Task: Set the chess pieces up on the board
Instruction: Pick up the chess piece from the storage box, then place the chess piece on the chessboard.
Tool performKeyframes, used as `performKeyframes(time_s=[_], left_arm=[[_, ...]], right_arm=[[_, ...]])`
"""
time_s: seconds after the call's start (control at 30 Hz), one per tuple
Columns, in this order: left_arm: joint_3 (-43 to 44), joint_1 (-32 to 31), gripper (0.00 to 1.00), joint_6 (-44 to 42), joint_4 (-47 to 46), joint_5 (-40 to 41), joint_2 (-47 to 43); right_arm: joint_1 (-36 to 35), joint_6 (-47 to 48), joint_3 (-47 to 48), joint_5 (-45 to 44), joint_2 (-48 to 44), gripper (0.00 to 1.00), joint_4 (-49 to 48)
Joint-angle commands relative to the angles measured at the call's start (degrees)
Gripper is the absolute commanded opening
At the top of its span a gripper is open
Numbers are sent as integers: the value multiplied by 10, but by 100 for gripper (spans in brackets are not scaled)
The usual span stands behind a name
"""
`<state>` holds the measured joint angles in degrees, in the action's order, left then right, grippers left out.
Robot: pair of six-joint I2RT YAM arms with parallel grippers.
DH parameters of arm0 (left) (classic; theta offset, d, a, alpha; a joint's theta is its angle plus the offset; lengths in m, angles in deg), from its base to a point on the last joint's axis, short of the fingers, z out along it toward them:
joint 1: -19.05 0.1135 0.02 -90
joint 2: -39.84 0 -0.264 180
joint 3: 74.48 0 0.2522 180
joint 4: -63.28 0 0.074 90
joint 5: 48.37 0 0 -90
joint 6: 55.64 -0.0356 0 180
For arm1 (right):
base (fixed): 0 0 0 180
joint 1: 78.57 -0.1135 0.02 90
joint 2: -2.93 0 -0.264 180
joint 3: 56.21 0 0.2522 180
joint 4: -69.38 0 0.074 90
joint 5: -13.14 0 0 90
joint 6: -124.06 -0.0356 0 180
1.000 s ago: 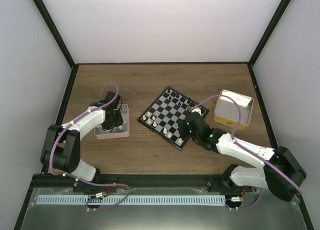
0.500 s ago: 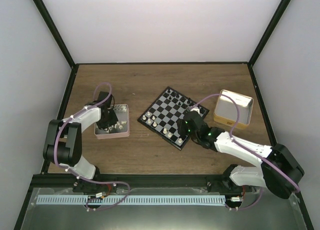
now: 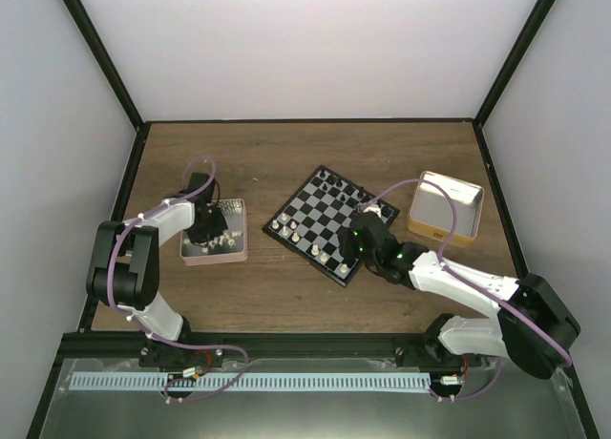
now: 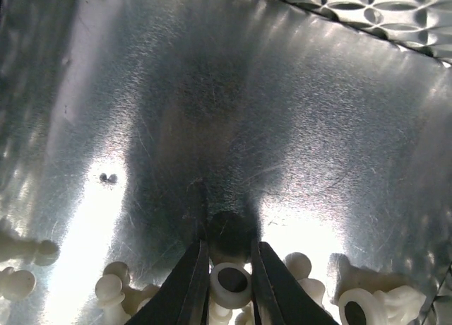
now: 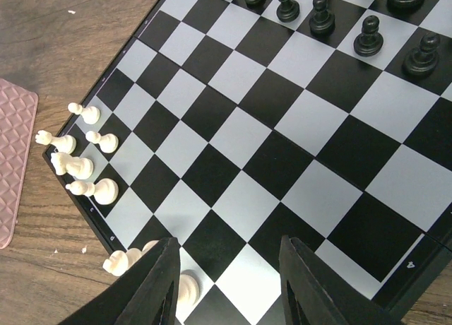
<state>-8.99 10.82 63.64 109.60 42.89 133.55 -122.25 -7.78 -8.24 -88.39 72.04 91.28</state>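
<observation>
The board [image 3: 320, 210] lies tilted mid-table, with black chess pieces [image 3: 330, 179] along its far edge and white ones [image 3: 286, 228] at its left edge. My left gripper [image 3: 204, 231] reaches down into the pink tray [image 3: 216, 258]. In the left wrist view its jaws [image 4: 229, 247] press both sides of a cream-white chess piece [image 4: 232, 284] among several loose white pieces [image 4: 113, 290]. My right gripper [image 3: 354, 244] hovers open over the board's near corner. Bare squares and a white piece show between its fingers [image 5: 164, 282]. White pieces [image 5: 90, 189] and black pieces [image 5: 321, 15] show there.
A tan box with a silvery inside [image 3: 445, 208] stands right of the board. The pink tray's shiny metal floor [image 4: 233, 92] fills the left wrist view. A pink patterned edge [image 5: 14, 155] lies left of the board on the wooden table [image 3: 286, 296].
The left gripper has shifted left inside the tray and its jaws have closed onto a white piece. The right gripper has edged slightly left over the board, still open.
</observation>
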Motion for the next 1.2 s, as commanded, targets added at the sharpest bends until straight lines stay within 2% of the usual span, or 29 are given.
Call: performKeyframes(time_s=[0.0, 0.23, 0.4, 0.57, 0.73, 0.83, 0.97, 1.17], left_arm=[[-3, 3, 12, -5, -7, 7, -10], [-6, 3, 10, 11, -12, 1, -71], [-13, 2, 11, 65, -22, -48, -133], [-39, -5, 11, 186, -82, -167, -190], [-93, -39, 12, 368, -224, -295, -226], [-101, -72, 13, 459, -301, -322, -222], [-76, -110, 13, 522, -344, -326, -199], [-96, -159, 13, 642, -466, -336, -164]], right_arm=[[3, 4, 25, -3, 1, 40, 0], [2, 9, 32, 12, -1, 40, -18], [2, 17, 41, 46, 0, 42, -57], [2, 16, 41, 105, 5, 46, -138], [-4, 6, 42, 160, 26, 55, -222], [-8, 4, 45, 183, 37, 58, -268], [-11, -18, 61, 206, 69, 63, -296], [-11, -44, 89, 220, 110, 63, -335]])
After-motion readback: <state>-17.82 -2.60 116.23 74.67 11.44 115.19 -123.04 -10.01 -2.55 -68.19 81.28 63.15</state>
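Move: The left hand, low in the storage box, already grips a white piece; the right gripper that it goes to stands about 35 cm to its right, 5 cm nearer the base and 8 cm higher. The storage box's middle is some 3 cm ahead and 3 cm right of the left hand, the chessboard's middle about 6 cm ahead and 33 cm right. From the right hand, the held piece lies about 35 cm left, 5 cm ahead and 8 cm below. Straight up at first, out of the storage box, then mostly rightwards while still climbing, the left hand carries the gripped piece towards the right gripper, about 18 cm right in all, its down-pointing fingers swinging some 60 degrees to aim right. The right hand comes to meet it, 11 cm left and rising, tilting its fingers leftwards and opening wider, still clear of the piece. ##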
